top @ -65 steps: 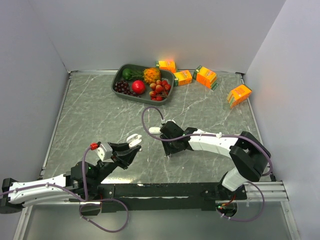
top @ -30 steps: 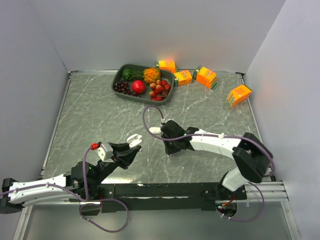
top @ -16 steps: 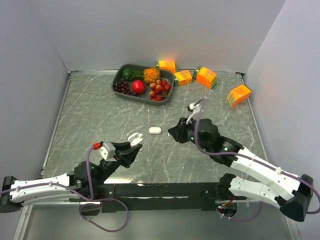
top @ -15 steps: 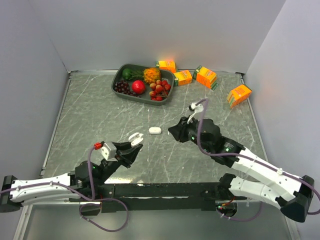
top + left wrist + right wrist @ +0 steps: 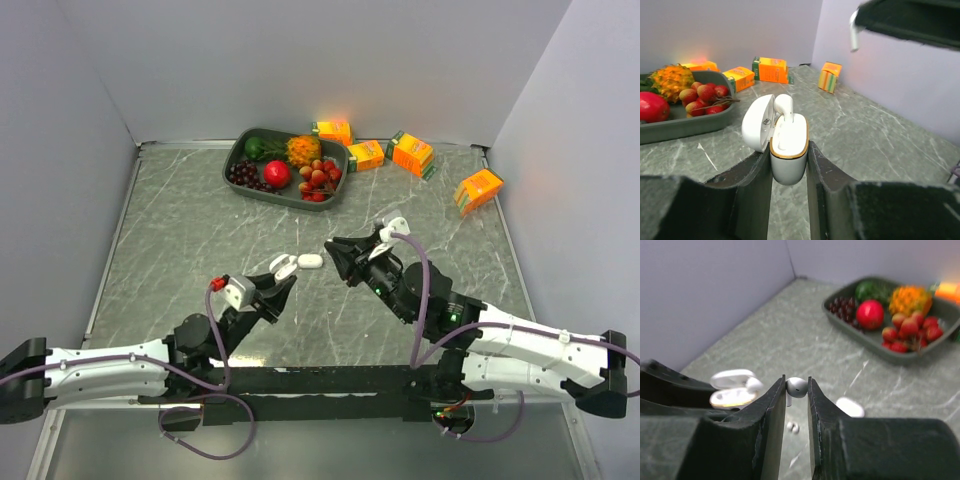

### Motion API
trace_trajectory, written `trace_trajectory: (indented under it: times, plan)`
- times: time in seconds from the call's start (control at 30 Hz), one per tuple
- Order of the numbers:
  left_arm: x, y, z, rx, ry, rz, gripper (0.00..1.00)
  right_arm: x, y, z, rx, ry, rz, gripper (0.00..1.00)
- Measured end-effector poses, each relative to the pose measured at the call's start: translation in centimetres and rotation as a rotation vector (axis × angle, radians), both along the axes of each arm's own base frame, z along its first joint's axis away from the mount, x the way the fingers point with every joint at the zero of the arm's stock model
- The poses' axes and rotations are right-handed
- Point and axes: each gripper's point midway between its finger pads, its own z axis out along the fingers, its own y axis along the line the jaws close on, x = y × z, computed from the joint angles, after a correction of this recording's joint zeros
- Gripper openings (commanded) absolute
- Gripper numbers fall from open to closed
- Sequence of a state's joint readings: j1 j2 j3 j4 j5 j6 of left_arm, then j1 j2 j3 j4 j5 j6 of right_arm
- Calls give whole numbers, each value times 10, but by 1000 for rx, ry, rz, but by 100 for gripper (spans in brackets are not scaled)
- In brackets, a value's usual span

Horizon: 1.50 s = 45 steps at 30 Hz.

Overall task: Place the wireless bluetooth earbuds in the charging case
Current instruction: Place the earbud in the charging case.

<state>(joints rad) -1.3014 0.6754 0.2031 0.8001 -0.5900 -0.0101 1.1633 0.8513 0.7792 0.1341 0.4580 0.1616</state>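
My left gripper [image 5: 789, 150] is shut on the body of an open white charging case [image 5: 788, 145] with a gold rim, lid [image 5: 758, 122] tipped back to the left. One stemmed earbud [image 5: 784, 105] stands in it. My right gripper [image 5: 796, 387] is shut on a second stemmed white earbud [image 5: 797, 387], held in the air just right of that case [image 5: 735, 390]. In the top view the left gripper [image 5: 280, 275] and right gripper [image 5: 330, 246] face each other closely. Two tiny rounded earbuds [image 5: 792, 427] lie on the table below.
A closed white case [image 5: 310, 261] lies on the marble table between the grippers. A dark tray of fruit [image 5: 232, 160] sits at the back, with several orange cartons [image 5: 413, 153] to its right and one [image 5: 477, 190] near the right wall.
The right arm has lifted off the table and swung the earbud toward the open case. The left arm has pushed the case forward and to the right.
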Motion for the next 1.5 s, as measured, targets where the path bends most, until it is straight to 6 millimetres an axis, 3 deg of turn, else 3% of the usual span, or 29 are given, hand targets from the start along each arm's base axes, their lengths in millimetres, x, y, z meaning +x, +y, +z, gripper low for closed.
trace_trajectory:
  times: [0.23, 0.43, 0.7, 1.5]
  plan:
    - [13, -4, 6, -11, -16, -14, 1, -13, 16, 37, 29, -177, -3, 0]
    - [10, -10, 15, -31, -40, -68, 1, -28, 32, 54, 50, -264, 6, 0]
    - [1, -15, 23, -45, -55, -127, 1, -31, 50, 43, 4, -283, 11, 0]
    - [-8, -16, 30, -59, -77, -175, 1, -44, 73, 11, -48, -209, 104, 0]
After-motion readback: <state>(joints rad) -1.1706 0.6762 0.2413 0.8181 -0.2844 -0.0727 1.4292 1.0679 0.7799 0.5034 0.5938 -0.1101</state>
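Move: The open charging case, still held in the left fingertips, lies about 9 cm to the right hand's left, 4 cm back and 4 cm below it. The right hand already holds the second earbud. The first earbud sits in the case, some 9 cm left and 3 cm back of the right hand. A white pill-shaped case lies on the table about 10 cm ahead of that hand, 4 cm left and 29 cm below. From the left hand, its own case is about 1 cm ahead and 1 cm up, level sideways. Rising then dipping, right hand brings its earbud 7 cm left, 4 back, towards the case left hand raises. ##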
